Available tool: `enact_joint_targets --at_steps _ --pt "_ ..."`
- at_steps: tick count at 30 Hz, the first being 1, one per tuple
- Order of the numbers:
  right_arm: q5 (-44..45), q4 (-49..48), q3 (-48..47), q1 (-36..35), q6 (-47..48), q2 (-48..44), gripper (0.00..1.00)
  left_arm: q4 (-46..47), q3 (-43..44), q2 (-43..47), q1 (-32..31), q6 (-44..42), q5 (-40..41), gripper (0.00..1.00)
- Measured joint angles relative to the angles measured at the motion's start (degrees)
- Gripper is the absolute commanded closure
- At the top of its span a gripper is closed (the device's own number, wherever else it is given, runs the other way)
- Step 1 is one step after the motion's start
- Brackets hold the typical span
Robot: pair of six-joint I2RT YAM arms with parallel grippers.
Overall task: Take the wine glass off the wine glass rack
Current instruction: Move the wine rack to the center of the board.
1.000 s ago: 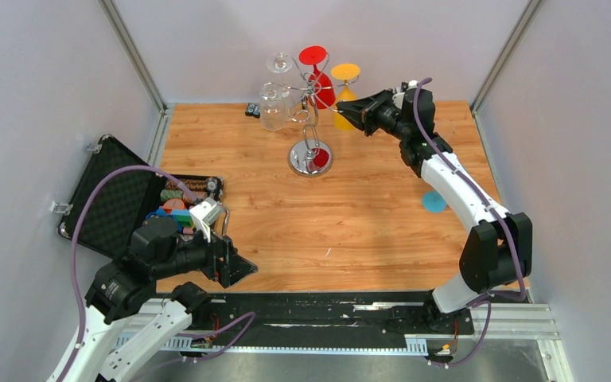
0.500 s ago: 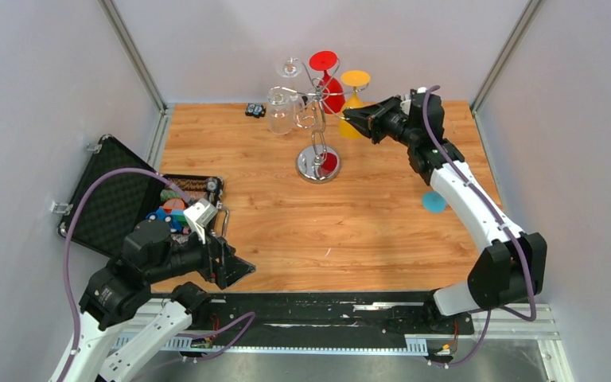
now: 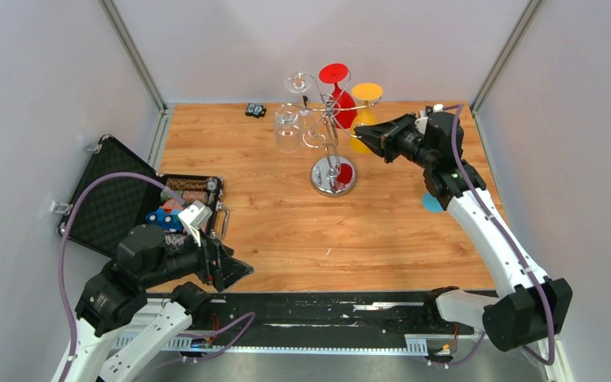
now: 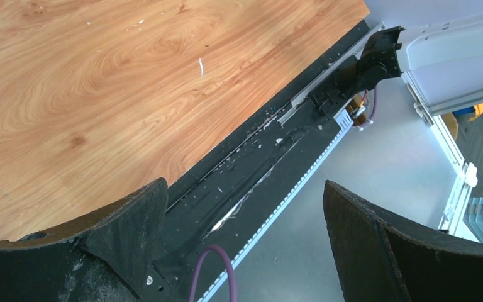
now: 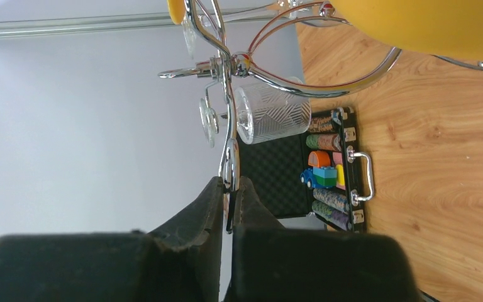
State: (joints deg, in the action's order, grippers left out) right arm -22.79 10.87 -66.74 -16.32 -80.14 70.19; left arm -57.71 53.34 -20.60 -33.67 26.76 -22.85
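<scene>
The chrome wine glass rack (image 3: 333, 177) stands at the back middle of the wooden table. Four wine glasses hang upside down from its curled arms: two clear ones, a red one (image 3: 342, 102) and a yellow one (image 3: 359, 142). My right gripper (image 3: 357, 133) is shut on the wire loop of one rack arm (image 5: 227, 160), right beside the yellow wine glass (image 5: 427, 25). One clear glass (image 5: 270, 116) hangs further out in the right wrist view. My left gripper (image 4: 244, 185) is open over the table's near edge, far from the rack, with nothing in it.
An open black case (image 3: 119, 203) with toy blocks and rolls lies at the left edge. A small black object (image 3: 255, 109) sits at the back, and a blue disc (image 3: 432, 203) lies by the right arm. Grey walls enclose three sides.
The rack, with its glasses, has slid right and toward the near side, carried along by my shut right gripper. The left arm has drifted slightly nearer.
</scene>
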Motion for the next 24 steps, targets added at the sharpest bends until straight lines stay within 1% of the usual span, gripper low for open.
enact_joint_targets --at_steps 8,24 --pt "1.4 4.26 4.22 0.0 -0.35 -8.11 1.0 0.02 0.11 0.02 0.0 1.44 0.02 0.0" --pt "4.22 9.66 10.29 0.0 -0.59 -20.09 1.0 -0.85 2.64 1.38 0.0 3.04 0.04 0.0"
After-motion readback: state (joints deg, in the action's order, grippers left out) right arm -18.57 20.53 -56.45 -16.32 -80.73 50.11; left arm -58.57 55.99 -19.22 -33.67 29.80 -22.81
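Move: Just ahead and left of the right hand, whose shut fingers already hold one of its wire arms, stands the wine rack, its post about 7 cm ahead and 6 cm left and its middle some 16 cm below. From the same hand, the yellow glass hangs 9 cm ahead and 4 cm right, the red glass 15 cm ahead and 2 cm left, the large clear glass 8 cm ahead and 16 cm left. The rack is about 38 cm ahead and 23 cm right of the idle left hand. Keeping its closed pinch on the rack's wire arm, the right hand goes on dragging the wine rack back towards the robot by about 7.5 cm and to the right by some 3.5 cm, slowing as it goes. It stays nearly level, with hardly any turn of the wrist, and the rack's foot slides along the board. ##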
